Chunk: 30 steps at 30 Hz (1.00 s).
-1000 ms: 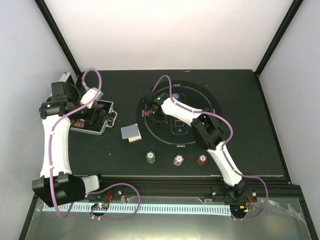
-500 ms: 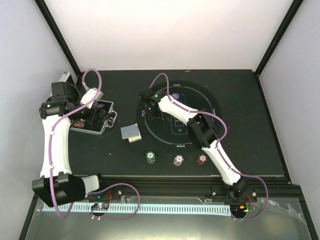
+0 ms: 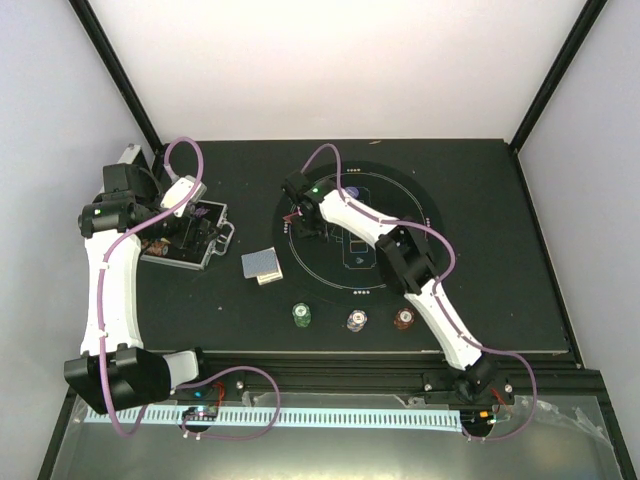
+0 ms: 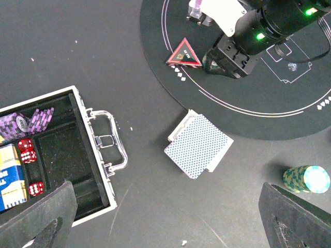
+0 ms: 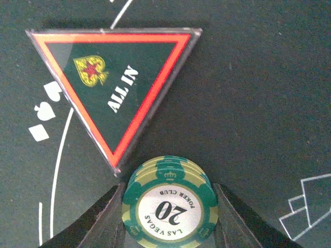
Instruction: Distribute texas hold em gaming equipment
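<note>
A short stack of green striped poker chips sits between the fingers of my right gripper, which is shut on it. It hangs low over the left part of the round black mat, beside one corner of the red triangle marker. Grey-blue-backed playing cards lie left of the mat. Green, purple and red-brown chip stacks stand in a row near the front. My left gripper hangs open between the case and the cards, holding nothing.
The open silver case lies at the left with purple chips and red dice inside. A purple button rests on the far part of the mat. My right arm stretches across the mat.
My right gripper has shifted a little to the far left over the mat with the green chips in it. The left arm has not moved.
</note>
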Each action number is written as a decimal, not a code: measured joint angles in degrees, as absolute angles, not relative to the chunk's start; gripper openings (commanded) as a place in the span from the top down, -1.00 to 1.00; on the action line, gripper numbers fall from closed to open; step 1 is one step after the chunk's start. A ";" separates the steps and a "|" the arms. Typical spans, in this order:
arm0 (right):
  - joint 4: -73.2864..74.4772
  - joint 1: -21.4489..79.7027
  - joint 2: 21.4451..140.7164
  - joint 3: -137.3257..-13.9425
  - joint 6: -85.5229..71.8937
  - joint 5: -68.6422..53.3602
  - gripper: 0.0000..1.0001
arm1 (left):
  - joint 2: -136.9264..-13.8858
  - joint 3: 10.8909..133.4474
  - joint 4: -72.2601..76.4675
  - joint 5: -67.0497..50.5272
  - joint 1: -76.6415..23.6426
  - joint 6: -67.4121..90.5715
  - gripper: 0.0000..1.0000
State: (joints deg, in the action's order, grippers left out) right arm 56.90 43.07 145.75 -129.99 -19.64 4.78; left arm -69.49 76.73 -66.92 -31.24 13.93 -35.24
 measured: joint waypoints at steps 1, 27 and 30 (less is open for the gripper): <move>56.12 43.03 144.99 -128.62 -19.59 4.82 0.56 | -69.49 76.73 -66.92 -31.27 13.96 -35.29 -0.98; 58.83 44.10 129.86 -118.26 -18.35 5.54 -0.57 | -69.38 76.73 -67.77 -31.35 13.96 -35.46 -0.98; 56.93 47.13 120.03 -108.44 -19.20 5.91 -0.60 | -69.34 76.73 -67.79 -31.40 13.96 -35.46 -0.98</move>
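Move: Right at the mat, the right hand still pinches a few green chips; their set-down spot is directly under its fingers, about 1 cm down. The All In triangle lies some 4 cm ahead and 3 cm left, the blue button about 9 cm ahead and 10 cm right, the card deck roughly 9 cm left and 7 cm back. The green stack stands about 17 cm back, 1 cm left. From the left hand, the held chips are about 13 cm ahead, 21 cm right, 25 cm below. Setting the green chips down beside the All In triangle, the right hand first eases about 1 cm back and to the right with its grip kept, then opens its fingers and lets go. It lifts nearly straight up off them, then climbs faster while swinging back towards the green stack, ending about 10 cm higher and 7 cm back, fingers still down. ##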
